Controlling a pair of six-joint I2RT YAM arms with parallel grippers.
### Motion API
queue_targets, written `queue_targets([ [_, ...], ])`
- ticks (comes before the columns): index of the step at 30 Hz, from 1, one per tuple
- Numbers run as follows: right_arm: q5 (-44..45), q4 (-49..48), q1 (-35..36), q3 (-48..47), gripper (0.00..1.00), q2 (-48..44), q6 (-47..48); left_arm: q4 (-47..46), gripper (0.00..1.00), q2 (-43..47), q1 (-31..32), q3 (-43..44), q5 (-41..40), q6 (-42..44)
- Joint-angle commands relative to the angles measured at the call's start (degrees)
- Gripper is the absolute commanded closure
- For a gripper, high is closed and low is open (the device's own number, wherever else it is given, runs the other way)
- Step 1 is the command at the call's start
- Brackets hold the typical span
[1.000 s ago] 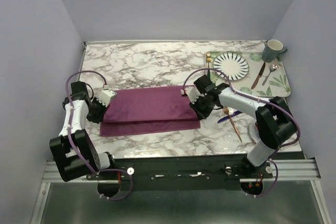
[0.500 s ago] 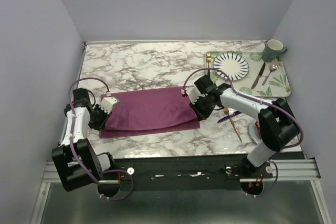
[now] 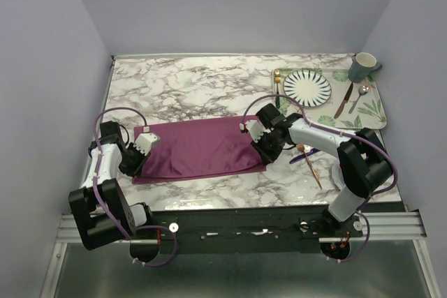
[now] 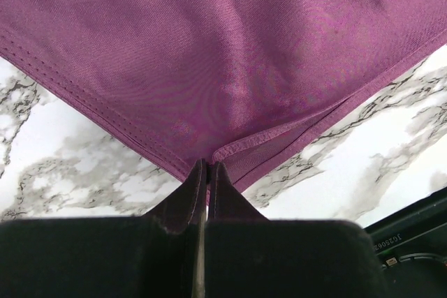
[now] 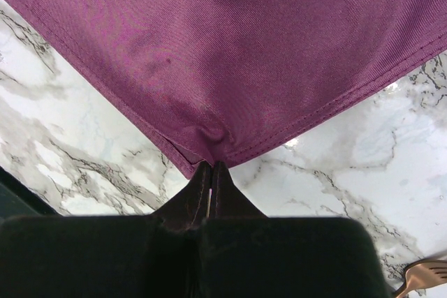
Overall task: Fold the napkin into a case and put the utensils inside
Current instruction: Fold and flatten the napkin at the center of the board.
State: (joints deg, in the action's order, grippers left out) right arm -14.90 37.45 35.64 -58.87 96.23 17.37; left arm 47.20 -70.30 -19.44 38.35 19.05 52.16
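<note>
The plum-purple napkin (image 3: 199, 150) lies folded as a wide band across the marble table (image 3: 188, 88); no case is in view. My left gripper (image 3: 137, 171) is shut on the napkin's near left corner (image 4: 230, 150), where a hemmed layer shows pinched between the tips (image 4: 207, 167). At the near right corner, my right gripper (image 3: 267, 161) is shut on the napkin (image 5: 209, 134), its tips (image 5: 211, 167) low over the table. The utensils lie just right of the cloth: the copper fork (image 3: 311, 163), also seen as fork tines (image 5: 421, 278), and the dark blue knife (image 3: 299, 158).
At the back right, a leaf-patterned placemat (image 3: 370, 113) carries a striped plate (image 3: 307, 86), a grey-green mug (image 3: 363, 68), a silver spoon (image 3: 358, 95), a brown knife (image 3: 343, 100) and a gold utensil (image 3: 277, 82). Walls close in on both sides.
Both grippers have drawn the napkin's upper layer toward the near edge. It now covers most of the lower layer that stuck out before. The left arm has moved nearer to me.
</note>
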Motion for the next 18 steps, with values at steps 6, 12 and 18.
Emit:
queue_targets([
  [6, -2.9, 1.5, 0.3, -0.4, 0.99, 0.6, -0.3, 0.0, 0.96, 2.4, -0.4, -1.9, -0.9, 2.1],
  [12, -8.0, 6.7, 0.4, -3.3, 0.75, -2.1, 0.1, 3.9, 0.53, 7.0, -0.3, -0.2, -0.4, 3.6],
  [18, -11.1, 12.4, 0.3, -7.6, 0.43, -6.5, 0.6, 6.2, 0.32, 14.0, -0.4, 2.8, 1.4, 3.2],
])
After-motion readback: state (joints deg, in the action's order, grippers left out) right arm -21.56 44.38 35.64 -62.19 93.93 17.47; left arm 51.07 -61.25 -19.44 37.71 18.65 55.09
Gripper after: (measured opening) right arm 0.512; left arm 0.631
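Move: Each closed gripper still pinches a near corner of the napkin's upper layer, just above the board. For the left hand, the lower layer's matching corner lies about 2 cm back, straight below-behind by 1 cm; the folded napkin's middle is some 8 cm ahead and 20 cm right. For the right hand, its corner is about 2 cm back, 1 cm lower; the fork lies 13 cm right and 1 cm ahead, the knife 14 cm right and 4 cm ahead. Easing back barely 1 cm and a touch down, the left hand lays its corner towards the lower one, opens its fingers wide to let go, then lifts about 2 cm. The right hand first stays still, then draws back some 2 cm and slightly left, opening to about half and rising 3 cm as it comes clear of its corner. ##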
